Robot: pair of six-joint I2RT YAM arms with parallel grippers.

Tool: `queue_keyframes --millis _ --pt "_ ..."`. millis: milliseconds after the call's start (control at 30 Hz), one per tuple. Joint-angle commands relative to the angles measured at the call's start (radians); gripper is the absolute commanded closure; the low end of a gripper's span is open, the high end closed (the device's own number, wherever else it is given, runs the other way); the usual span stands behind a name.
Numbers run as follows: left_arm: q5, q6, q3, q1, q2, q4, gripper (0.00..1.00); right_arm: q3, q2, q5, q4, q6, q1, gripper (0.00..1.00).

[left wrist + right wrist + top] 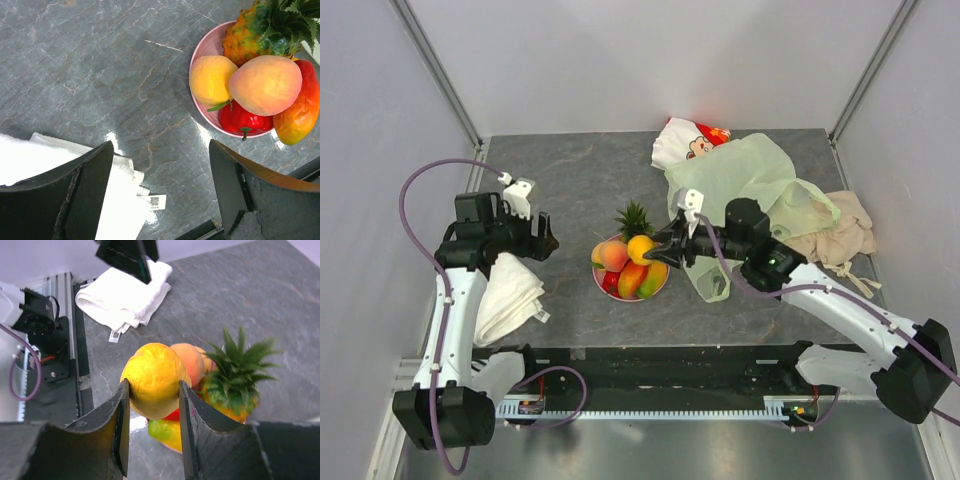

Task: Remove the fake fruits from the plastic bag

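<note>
My right gripper (655, 249) (153, 387) is shut on a yellow-orange fake fruit (641, 248) (152, 377) and holds it just above the pink plate (657, 291) (199, 52). On the plate lie a pineapple (633, 220) (235, 382) (250, 35), a peach (613, 255) (192, 362), a red pepper (240, 120) and a yellow-red mango (633, 280) (167, 432). The pale-green plastic bag (750, 175) lies crumpled behind the right arm. My left gripper (545, 240) (160, 190) hangs open and empty left of the plate, over bare table.
A folded white towel (510, 295) (30, 160) (125, 295) lies at the near left. A white-and-red printed pouch (685, 140) sits at the back beside the bag. A beige cloth (835, 235) lies at the right. Walls close in the table.
</note>
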Motion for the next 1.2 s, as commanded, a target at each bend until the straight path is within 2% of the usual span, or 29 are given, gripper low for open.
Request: queue_keyframes --millis 0,133,333,767,1167 --pt "-0.002 0.008 0.003 0.005 0.005 0.009 0.16 -0.061 0.017 0.064 0.264 -0.160 0.085 0.74" --pt "-0.007 0.009 -0.002 0.007 0.005 0.025 0.16 -0.124 0.041 0.094 0.374 -0.200 0.126 0.74" --pt "-0.011 0.012 -0.029 0.005 0.012 0.046 0.16 -0.162 0.083 0.132 0.448 -0.199 0.126 0.74" --pt "-0.037 0.031 -0.038 0.007 0.035 0.054 0.16 -0.181 0.153 0.158 0.471 -0.199 0.114 0.73" --pt "-0.049 0.044 -0.064 0.007 0.034 0.055 0.16 -0.208 0.167 0.157 0.488 -0.096 0.074 0.71"
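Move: The right hand already holds the yellow fruit. The pink plate's middle lies about 7 cm ahead of it, 4 cm left and 25 cm below. In the plate, the peach sits some 6 cm ahead and 7 cm left of this hand, the red mango 4 cm ahead and 4 cm left, and the pineapple 15 cm ahead and 4 cm left, all roughly 20 cm below. From the left hand the plate is about 3 cm ahead, 20 cm right and 19 cm below. Right hand lowers the held yellow fruit about 6 cm, forward-left towards the plate; left hand sinks 3 cm. ##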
